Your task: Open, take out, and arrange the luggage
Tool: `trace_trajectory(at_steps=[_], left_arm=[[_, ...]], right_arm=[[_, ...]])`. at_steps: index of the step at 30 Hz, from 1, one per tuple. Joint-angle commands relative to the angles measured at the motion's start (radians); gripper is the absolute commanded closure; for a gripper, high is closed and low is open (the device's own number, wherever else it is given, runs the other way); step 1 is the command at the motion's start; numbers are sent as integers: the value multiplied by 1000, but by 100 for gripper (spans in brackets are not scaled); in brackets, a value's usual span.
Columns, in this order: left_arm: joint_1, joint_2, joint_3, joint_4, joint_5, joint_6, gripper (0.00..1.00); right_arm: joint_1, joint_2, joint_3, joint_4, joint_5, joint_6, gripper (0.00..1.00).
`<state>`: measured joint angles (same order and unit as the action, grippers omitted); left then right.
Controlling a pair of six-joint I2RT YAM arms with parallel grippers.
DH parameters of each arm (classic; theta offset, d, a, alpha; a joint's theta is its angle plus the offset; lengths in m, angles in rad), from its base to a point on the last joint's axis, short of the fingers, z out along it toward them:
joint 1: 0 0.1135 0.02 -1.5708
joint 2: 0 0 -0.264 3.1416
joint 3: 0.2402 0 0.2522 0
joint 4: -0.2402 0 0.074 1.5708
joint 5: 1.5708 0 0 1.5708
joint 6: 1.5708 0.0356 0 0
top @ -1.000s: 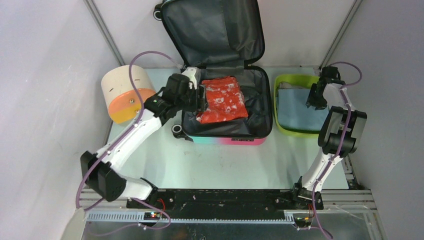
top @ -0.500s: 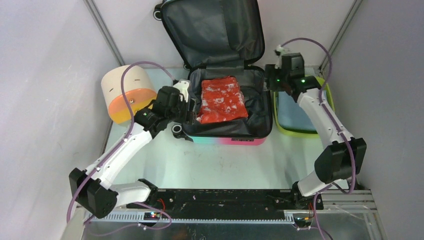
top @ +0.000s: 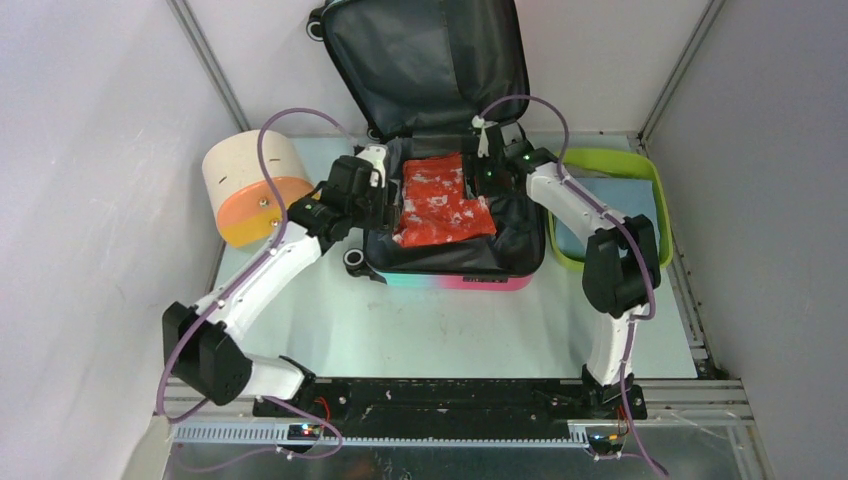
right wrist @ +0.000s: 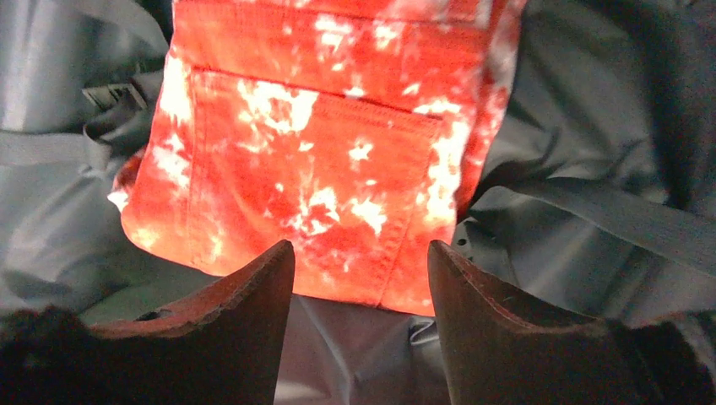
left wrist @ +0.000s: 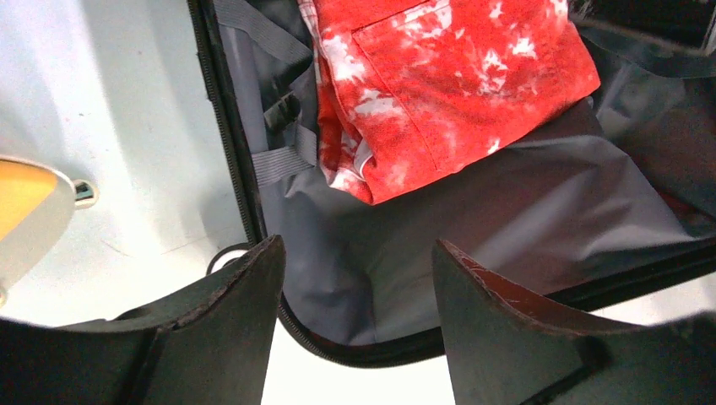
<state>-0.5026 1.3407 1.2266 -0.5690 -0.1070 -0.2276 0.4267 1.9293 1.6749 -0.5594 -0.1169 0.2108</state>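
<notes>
The luggage (top: 455,281) lies open on the table, its lid (top: 425,60) leaning up against the back wall and its dark grey lining (left wrist: 507,211) showing. A folded red-and-white tie-dye garment (top: 440,200) lies inside. My left gripper (top: 385,205) hovers open over the case's left rim, with nothing between its fingers (left wrist: 356,245); the garment (left wrist: 447,76) lies beyond them. My right gripper (top: 487,172) hangs open over the case's back right. Its tips (right wrist: 360,245) stand just short of the garment's edge (right wrist: 312,152) and hold nothing.
A cream-and-orange cylinder (top: 255,185) lies on its side left of the case. A lime-green tub (top: 605,156) holding a blue folded cloth (top: 628,197) stands to the right, partly under my right arm. Walls close in on both sides and at the back.
My right arm has swung left from the green tub to over the open case, and its jaws have widened. My left gripper has stayed at the case's left rim, shifting only slightly.
</notes>
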Motion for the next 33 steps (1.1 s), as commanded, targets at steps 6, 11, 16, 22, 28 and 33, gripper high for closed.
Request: trace_trajectory(at_steps=[6,11,16,22,28,33], left_arm=[[6,85,-1,83,32,-41,31],[6,114,11,83,43,-44,31],[6,123,12,91,19,-40,31],[6,145,33,77,26,-33,31],[6,132,-3,115,27,-49,30],[6,141,3,114,54,-45,30]], right_arm=[[-26,99,51,70,-36,-25,39],[-32,153,72,75,-30,-46,40],[-51,197,77,85,-51,-32,39],[-80,243,82,91,-102,-31,41],[-83,260,83,87,-92,-43,38],[-83,272,81,71,-66,-46,36]])
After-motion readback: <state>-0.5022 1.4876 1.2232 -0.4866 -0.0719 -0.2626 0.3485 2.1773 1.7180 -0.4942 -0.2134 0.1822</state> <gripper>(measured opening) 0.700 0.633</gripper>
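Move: The red shorts lie in the open suitcase, their middle some 2 cm ahead, 7 cm left and 11 cm below the right gripper. From the left gripper they are about 9 cm ahead, 9 cm to the right and 15 cm down. The suitcase's front rim runs roughly 15 cm behind the shorts' middle and 3 cm right of it. The green tray with the blue cloth sits about 26 cm right of the right gripper, 1 cm back and 12 cm lower. Lower the open right gripper nearly 10 cm onto the right-hand edge of the red shorts, easing it forward about 3 cm and tipping the fingers down a little, so one fingertip is over the cloth and the other just beyond its edge. Meanwhile sink the left gripper some 4 cm with a slight forward and rightward drift towards the shorts, fingers staying open and still clear of them. ##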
